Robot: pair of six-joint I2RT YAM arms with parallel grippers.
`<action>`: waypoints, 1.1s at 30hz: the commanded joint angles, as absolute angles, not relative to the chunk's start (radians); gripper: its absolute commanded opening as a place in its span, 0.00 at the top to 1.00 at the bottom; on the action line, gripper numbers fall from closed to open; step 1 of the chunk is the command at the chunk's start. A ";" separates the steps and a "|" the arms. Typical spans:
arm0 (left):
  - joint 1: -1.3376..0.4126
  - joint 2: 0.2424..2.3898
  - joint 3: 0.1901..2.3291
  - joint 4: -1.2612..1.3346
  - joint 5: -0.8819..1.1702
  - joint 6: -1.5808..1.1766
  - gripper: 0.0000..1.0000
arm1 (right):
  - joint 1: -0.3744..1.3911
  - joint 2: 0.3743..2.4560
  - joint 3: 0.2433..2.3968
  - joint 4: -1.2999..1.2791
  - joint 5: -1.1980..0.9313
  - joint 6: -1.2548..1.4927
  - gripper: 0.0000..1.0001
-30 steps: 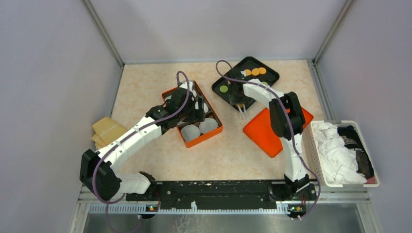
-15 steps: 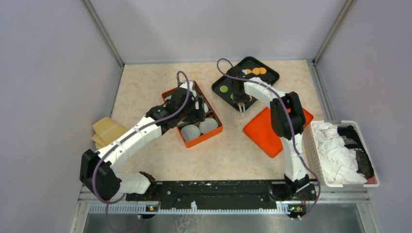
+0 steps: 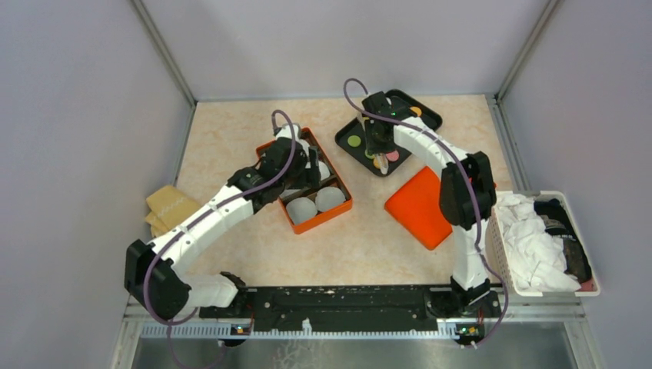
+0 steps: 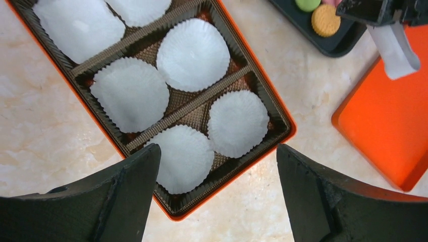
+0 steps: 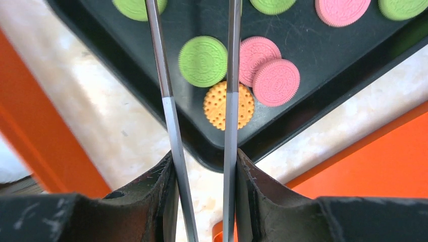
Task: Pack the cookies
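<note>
The cookies lie in a black tray [image 3: 427,119]: green [image 5: 203,61], pink [image 5: 276,82] and orange [image 5: 228,105] discs show in the right wrist view. My right gripper [image 5: 202,161] is shut on metal tongs [image 5: 231,126]. The tong blades stand apart over the tray's near corner, either side of the green cookie, and hold an orange cookie at their far tips. From above, this gripper [image 3: 378,146] hovers over the tray. My left gripper [image 4: 217,151] is open and empty above the near end of the orange box [image 4: 262,85], which holds several white paper cups [image 4: 193,54].
An orange lid [image 3: 419,207] lies flat right of the box, just near the black tray. A white basket of cloths [image 3: 542,242] stands at the right edge. Brown cardboard pieces [image 3: 171,206] lie at the left wall. Grey walls close in three sides.
My right gripper has risen over the black tray with the tongs. My left gripper has stayed about in place over the box.
</note>
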State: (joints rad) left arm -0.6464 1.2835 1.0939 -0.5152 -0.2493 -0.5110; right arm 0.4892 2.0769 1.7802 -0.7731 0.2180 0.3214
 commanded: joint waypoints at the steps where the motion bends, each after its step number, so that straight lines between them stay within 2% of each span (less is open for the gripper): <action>1: -0.615 1.219 1.152 -0.430 -0.314 -0.552 0.07 | 0.548 1.955 1.873 -0.754 0.204 0.285 1.00; 11: -0.294 1.120 1.052 -0.372 -0.085 -0.707 0.06 | 0.706 2.018 2.098 -0.834 0.144 0.244 1.00; 17: -0.282 1.115 1.027 -0.365 -0.071 -0.689 0.06 | 0.773 2.132 2.214 -0.884 0.134 0.229 1.00; 33: -0.279 1.124 1.010 -0.350 -0.061 -0.665 0.06 | 0.800 2.199 2.132 -0.843 0.074 0.255 1.00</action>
State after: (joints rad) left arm -0.2825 1.1236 1.0172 -0.3996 -0.0704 -0.6704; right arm 0.7879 2.2044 2.1181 -0.8906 0.0944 0.2459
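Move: The empty far-right paper cup in the box lies about 23 cm left and 4 cm ahead of the right hand, roughly 9 cm below. The far-left cup is some 7 cm farther left and 4 cm nearer than it; the middle-right cup lies about 17 cm left and 5 cm back of the hand. The tray's near-corner orange cookie is 3 cm back and 2 cm right. From the left hand, the far-right cup is 11 cm ahead, 4 cm left, 18 cm below. Still pinching the tongs with the orange cookie in their head, the right hand sweeps about 17 cm left from the tray to the box, drawing back 6 cm, arching up 12 cm and then sinking 8, turning some 25 degrees counter-clockwise so the tongs' head comes over the far-right cup. The open left hand clears the way, going 9 cm left with a little lift and forward travel, its left side dipping. ##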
